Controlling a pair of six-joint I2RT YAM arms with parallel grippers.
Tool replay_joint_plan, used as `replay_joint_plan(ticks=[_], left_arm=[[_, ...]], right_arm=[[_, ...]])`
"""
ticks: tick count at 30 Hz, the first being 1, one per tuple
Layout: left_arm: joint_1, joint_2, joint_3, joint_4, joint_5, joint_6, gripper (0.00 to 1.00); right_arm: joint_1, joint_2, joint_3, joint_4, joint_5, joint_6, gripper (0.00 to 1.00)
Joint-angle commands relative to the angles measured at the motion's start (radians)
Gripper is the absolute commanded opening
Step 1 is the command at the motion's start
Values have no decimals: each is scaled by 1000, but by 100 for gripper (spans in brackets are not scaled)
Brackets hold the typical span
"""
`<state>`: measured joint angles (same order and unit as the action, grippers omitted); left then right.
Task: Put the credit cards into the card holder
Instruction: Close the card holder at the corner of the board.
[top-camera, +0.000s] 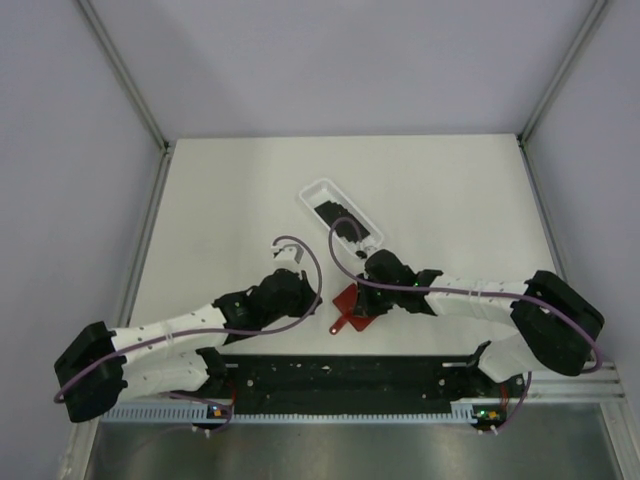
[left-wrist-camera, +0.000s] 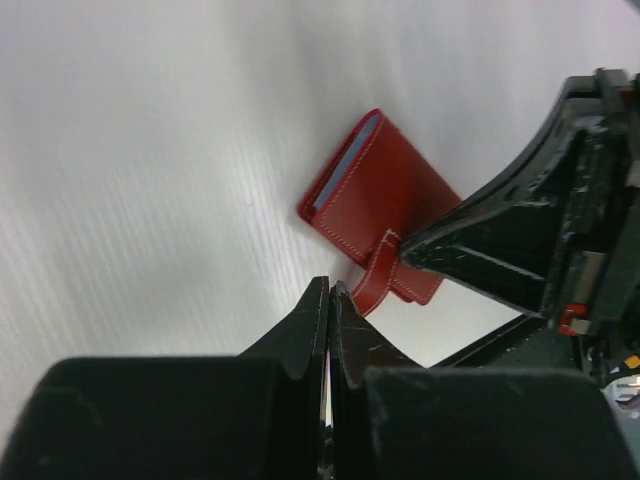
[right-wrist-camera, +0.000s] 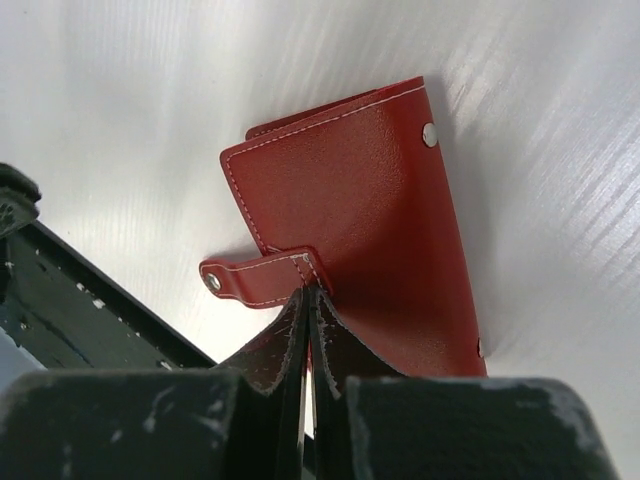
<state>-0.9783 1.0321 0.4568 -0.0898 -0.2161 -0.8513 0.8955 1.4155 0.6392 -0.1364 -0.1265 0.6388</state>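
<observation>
The card holder (top-camera: 352, 303) is a red wallet lying shut on the white table between the two arms, its closure tab (right-wrist-camera: 255, 277) sticking out loose. My right gripper (right-wrist-camera: 307, 288) is shut, its tips pressing on the card holder (right-wrist-camera: 360, 200) at the root of the tab. My left gripper (left-wrist-camera: 331, 287) is also shut and holds nothing. Its tips hover just short of the tab end of the card holder (left-wrist-camera: 375, 190). The black credit cards (top-camera: 333, 214) lie in a white tray (top-camera: 312, 190) behind the wallet.
The black finger (left-wrist-camera: 480, 245) of the right arm crosses the left wrist view. A black rail (top-camera: 340, 378) runs along the near table edge between the arm bases. Grey walls and metal posts enclose the table.
</observation>
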Motion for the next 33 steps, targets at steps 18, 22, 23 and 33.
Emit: replay_joint_plan(ticks=[18,22,23,33], left_arm=[[-11,115,154,82,89,49,0],[-11,85,120,82,84,32,0],[-13,77,108,81,83,29,0],[-23,186,221,189,162,100,0]], right_arm=[[-3,-325,-67,-127,186,-2,31],[-4,-334,-90,-150,229,1,34],[-3,-328,-93,-155,240,2,34],[-21,-267,-111,-135,287,28,40]])
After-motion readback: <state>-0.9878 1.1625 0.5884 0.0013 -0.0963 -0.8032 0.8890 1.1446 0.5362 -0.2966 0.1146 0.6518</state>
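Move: Under the right fingertips, where the strap joins it, lies the red card holder; its middle is about 2 cm ahead of that hand, 1 cm to its right and 1 cm lower. The strap's free end is some 4 cm back and 4 cm left, and the white tray about 23 cm ahead and 3 cm left. From the left hand the holder's middle lies roughly 10 cm right, 1 cm back and 6 cm below. Up off the strap by about 5 cm goes the right hand after a brief stay, its fingers opening partway, then it swings some 6 cm to the right and sinks most of the way back, coming close around the holder's right-hand corner. Meanwhile the left hand, still shut, slides about 5 cm right and rises some 3 cm, towards and above the holder's left side. ##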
